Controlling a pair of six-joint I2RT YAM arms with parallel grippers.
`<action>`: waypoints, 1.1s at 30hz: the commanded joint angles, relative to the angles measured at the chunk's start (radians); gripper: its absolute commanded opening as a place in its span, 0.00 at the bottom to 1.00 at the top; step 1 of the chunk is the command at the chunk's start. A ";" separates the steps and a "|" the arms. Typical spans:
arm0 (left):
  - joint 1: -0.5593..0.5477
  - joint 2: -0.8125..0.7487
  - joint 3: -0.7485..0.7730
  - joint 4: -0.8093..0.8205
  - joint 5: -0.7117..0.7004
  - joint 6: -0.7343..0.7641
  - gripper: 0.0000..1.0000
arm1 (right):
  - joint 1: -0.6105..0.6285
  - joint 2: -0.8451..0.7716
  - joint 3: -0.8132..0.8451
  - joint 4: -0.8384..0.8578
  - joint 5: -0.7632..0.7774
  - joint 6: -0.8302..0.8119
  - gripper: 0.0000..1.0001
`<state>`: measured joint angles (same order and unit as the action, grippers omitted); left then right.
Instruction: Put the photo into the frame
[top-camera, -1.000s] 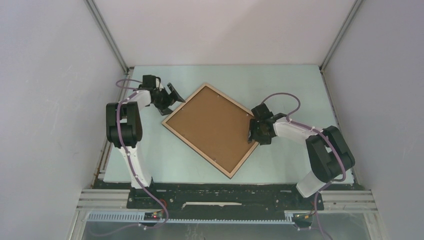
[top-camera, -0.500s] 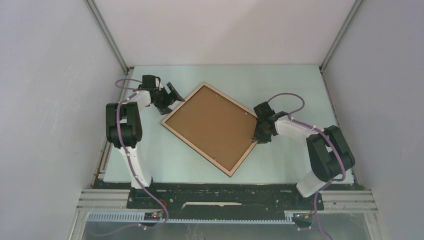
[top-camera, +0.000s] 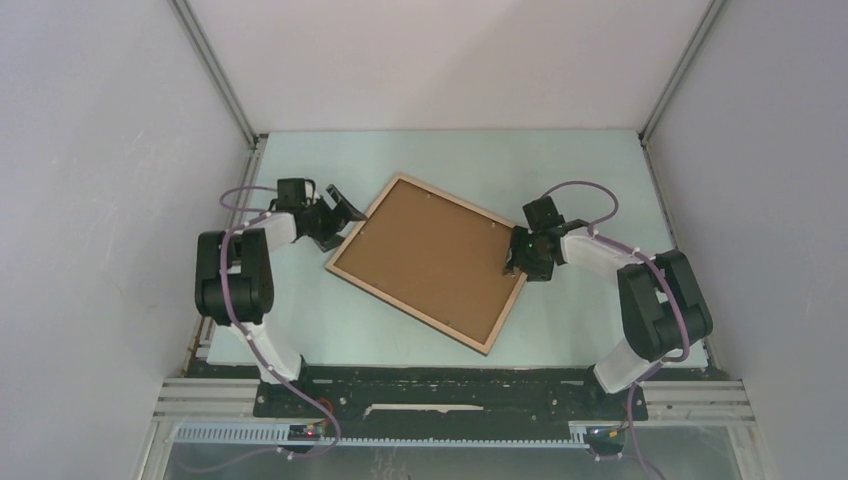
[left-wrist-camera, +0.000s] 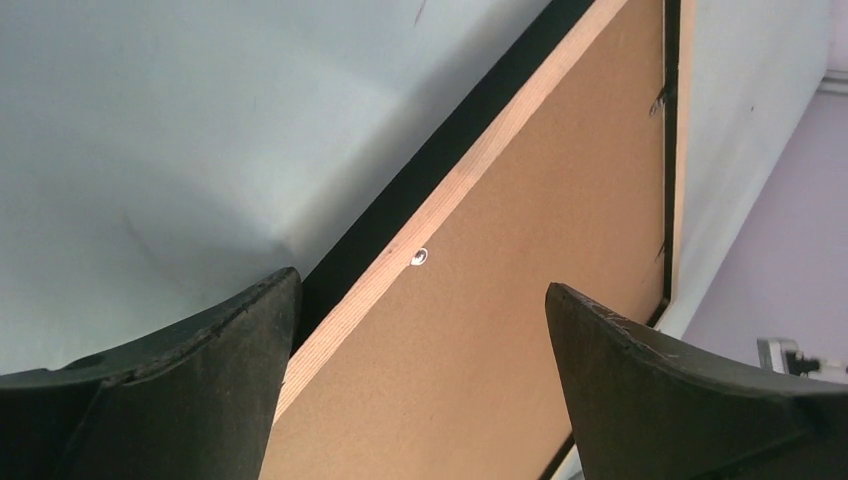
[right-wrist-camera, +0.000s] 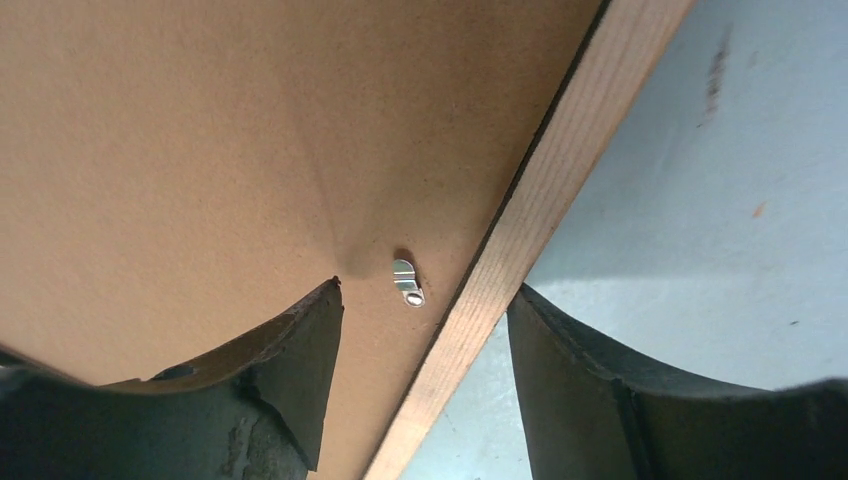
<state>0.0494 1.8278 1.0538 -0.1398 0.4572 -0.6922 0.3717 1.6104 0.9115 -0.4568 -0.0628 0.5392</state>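
The frame (top-camera: 352, 277) lies back up and askew on the table, light wood rim showing. A plain brown backing board (top-camera: 430, 260) fills it. The photo is hidden. My left gripper (top-camera: 345, 212) is open at the frame's far-left edge. In the left wrist view its fingers (left-wrist-camera: 200, 380) straddle the wood rim (left-wrist-camera: 440, 215), the left one against its outer side. My right gripper (top-camera: 515, 262) is open at the frame's right edge. In the right wrist view one finger (right-wrist-camera: 300, 370) stands over the board beside a small metal tab (right-wrist-camera: 405, 282), and the other is outside the rim (right-wrist-camera: 540, 210), over the table.
The pale table top (top-camera: 560, 170) is boxed in by white walls on three sides. Both arm bases sit on the black rail (top-camera: 440, 385) at the near edge. Small metal tabs (left-wrist-camera: 419, 257) line the inside of the frame's rim.
The frame has turned slightly, its near corner shifting right. The left arm has come nearer along the left edge. The right gripper has slid farther up the right edge.
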 joint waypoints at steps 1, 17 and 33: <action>-0.026 -0.110 -0.172 -0.086 0.112 -0.079 0.98 | -0.029 -0.004 0.014 0.127 -0.103 -0.045 0.69; 0.009 -0.138 -0.346 0.045 0.267 -0.093 0.97 | -0.058 0.052 0.072 0.071 -0.036 -0.104 0.53; 0.025 -0.162 -0.382 0.091 0.280 -0.118 0.96 | -0.088 0.092 0.089 0.069 -0.075 0.036 0.16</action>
<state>0.1081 1.6508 0.7284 0.0505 0.6250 -0.7612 0.2531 1.6695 0.9749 -0.4751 0.0036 0.4770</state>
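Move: The frame lies back side up between the hands. The left hand stands over its left side, which is about 1 cm to the right and 3 cm down; the frame's middle is some 20 cm right and 7 cm back. From the right hand, the nearest stretch of the frame's right side lies about 2 cm right and 1 cm down, a metal clip 1 cm to the left at that level, and the frame's middle about 18 cm left and 3 cm ahead. The frame's left side is dragged back by the left hand, its outer finger still against the outer face; that hand travels about 6 cm back, then stops and rolls some 10 degrees, staying wide open. The right hand, straddling the right side, goes right nearly 5 cm and forward about 3, its fingers closing from both faces to pinch that side. ##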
